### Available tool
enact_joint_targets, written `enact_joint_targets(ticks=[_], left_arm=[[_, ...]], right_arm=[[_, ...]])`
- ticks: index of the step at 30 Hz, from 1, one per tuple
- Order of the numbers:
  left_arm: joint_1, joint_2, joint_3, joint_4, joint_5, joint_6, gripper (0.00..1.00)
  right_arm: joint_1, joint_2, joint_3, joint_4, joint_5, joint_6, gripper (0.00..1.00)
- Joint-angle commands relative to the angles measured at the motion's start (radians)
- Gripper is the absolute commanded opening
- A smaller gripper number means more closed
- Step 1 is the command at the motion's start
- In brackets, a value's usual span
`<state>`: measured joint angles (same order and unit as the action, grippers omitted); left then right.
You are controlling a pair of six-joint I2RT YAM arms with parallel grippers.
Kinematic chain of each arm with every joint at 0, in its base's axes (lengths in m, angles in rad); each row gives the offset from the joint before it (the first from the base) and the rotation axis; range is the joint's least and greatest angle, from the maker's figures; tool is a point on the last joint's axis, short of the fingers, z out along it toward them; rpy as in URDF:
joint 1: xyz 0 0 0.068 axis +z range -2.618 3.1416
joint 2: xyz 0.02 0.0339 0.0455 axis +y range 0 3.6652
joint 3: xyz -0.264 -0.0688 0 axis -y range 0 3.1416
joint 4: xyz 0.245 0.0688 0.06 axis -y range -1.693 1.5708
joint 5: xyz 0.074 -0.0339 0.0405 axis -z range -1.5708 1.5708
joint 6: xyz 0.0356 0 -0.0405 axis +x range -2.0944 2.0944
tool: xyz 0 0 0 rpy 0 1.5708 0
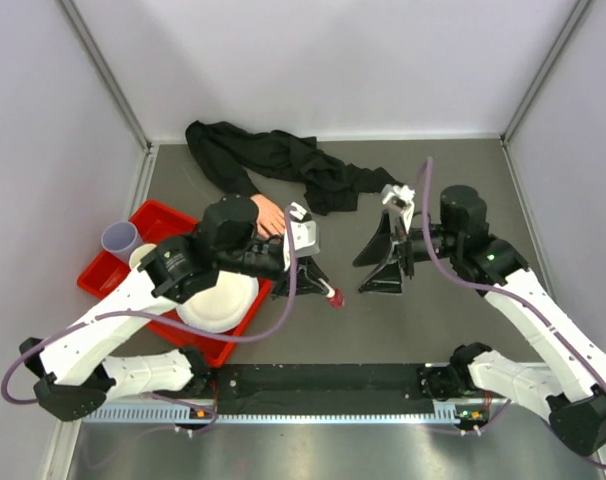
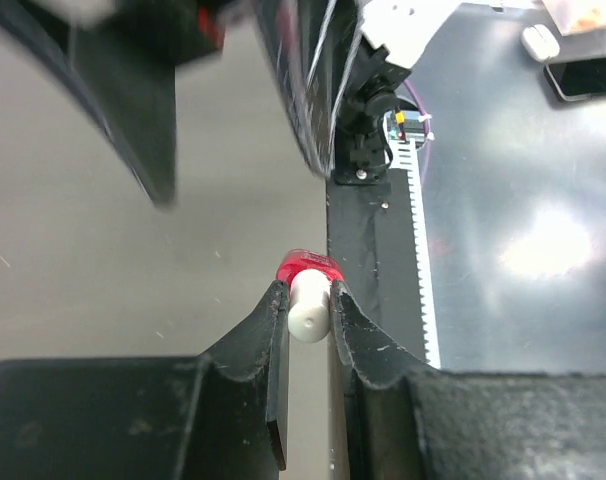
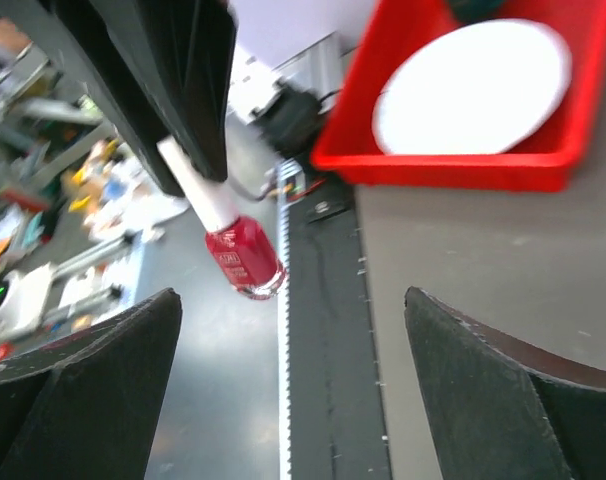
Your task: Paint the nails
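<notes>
A small red polish bottle [image 1: 333,297] with a white cap [image 2: 308,315] hangs above the table, near its middle. My left gripper [image 1: 321,285] is shut on that cap, and the red glass [image 2: 308,267] pokes out past the fingertips. My right gripper [image 1: 363,275] stands open just to the right of the bottle, facing it. In the right wrist view the bottle [image 3: 243,255] hangs ahead of the wide jaws, to the left, and touches neither. The pale mannequin hand [image 1: 268,215] lies behind my left arm, its black sleeve [image 1: 283,160] trailing towards the back. The nails are hidden.
A red tray [image 1: 153,225] sits at the left with a white plate [image 1: 218,305] and a pale purple cup [image 1: 120,238]. The black base rail [image 1: 323,385] runs along the near edge. White walls close in the table at the back and sides.
</notes>
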<state>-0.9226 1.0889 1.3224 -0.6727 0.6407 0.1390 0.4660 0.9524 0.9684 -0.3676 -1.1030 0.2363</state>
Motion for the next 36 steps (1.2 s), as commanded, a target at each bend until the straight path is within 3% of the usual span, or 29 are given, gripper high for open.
enact_joint_targets(ticks=[1, 7, 16, 36], left_arm=[[0.004, 0.017, 0.057, 0.021, 0.073, 0.161, 0.00], [0.014, 0.088, 0.130, -0.014, 0.149, 0.264, 0.00], [0.027, 0.140, 0.224, -0.090, 0.211, 0.367, 0.00], [0.027, 0.210, 0.314, -0.246, 0.315, 0.475, 0.00]], right_arm=[[0.077, 0.039, 0.049, 0.039, -0.124, -0.083, 0.89], [0.126, 0.088, 0.072, 0.070, -0.175, -0.089, 0.79], [0.187, 0.128, 0.101, -0.005, -0.244, -0.163, 0.56], [0.191, 0.132, 0.110, -0.056, -0.268, -0.226, 0.43]])
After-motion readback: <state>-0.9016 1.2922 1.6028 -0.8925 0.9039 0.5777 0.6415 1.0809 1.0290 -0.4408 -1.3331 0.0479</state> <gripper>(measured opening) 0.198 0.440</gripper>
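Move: Held out ahead of the left fingertips by its white cap, the nail polish bottle has its red body about 3 cm right, 2 cm back and 2 cm below the left hand point; the open right gripper waits 9 cm right and 3 cm forward, about 1 cm lower. From the right hand, that red body is some 6 cm left, 5 cm back, 1 cm down. The fake hand lies about 30 cm ahead of the left hand, 11 cm left and 27 cm below; the white plate, 12 cm ahead, 25 cm left, equally low. Swinging back about 6 cm and a little left, the right hand comes to the bottle's red body, turning some 25 degrees counter-clockwise while its fingers close to about half open around it. The left keeps its pinch on the white cap, raising the bottle about 3 cm, shifting it 2 cm right and turning about 20 degrees clockwise. ##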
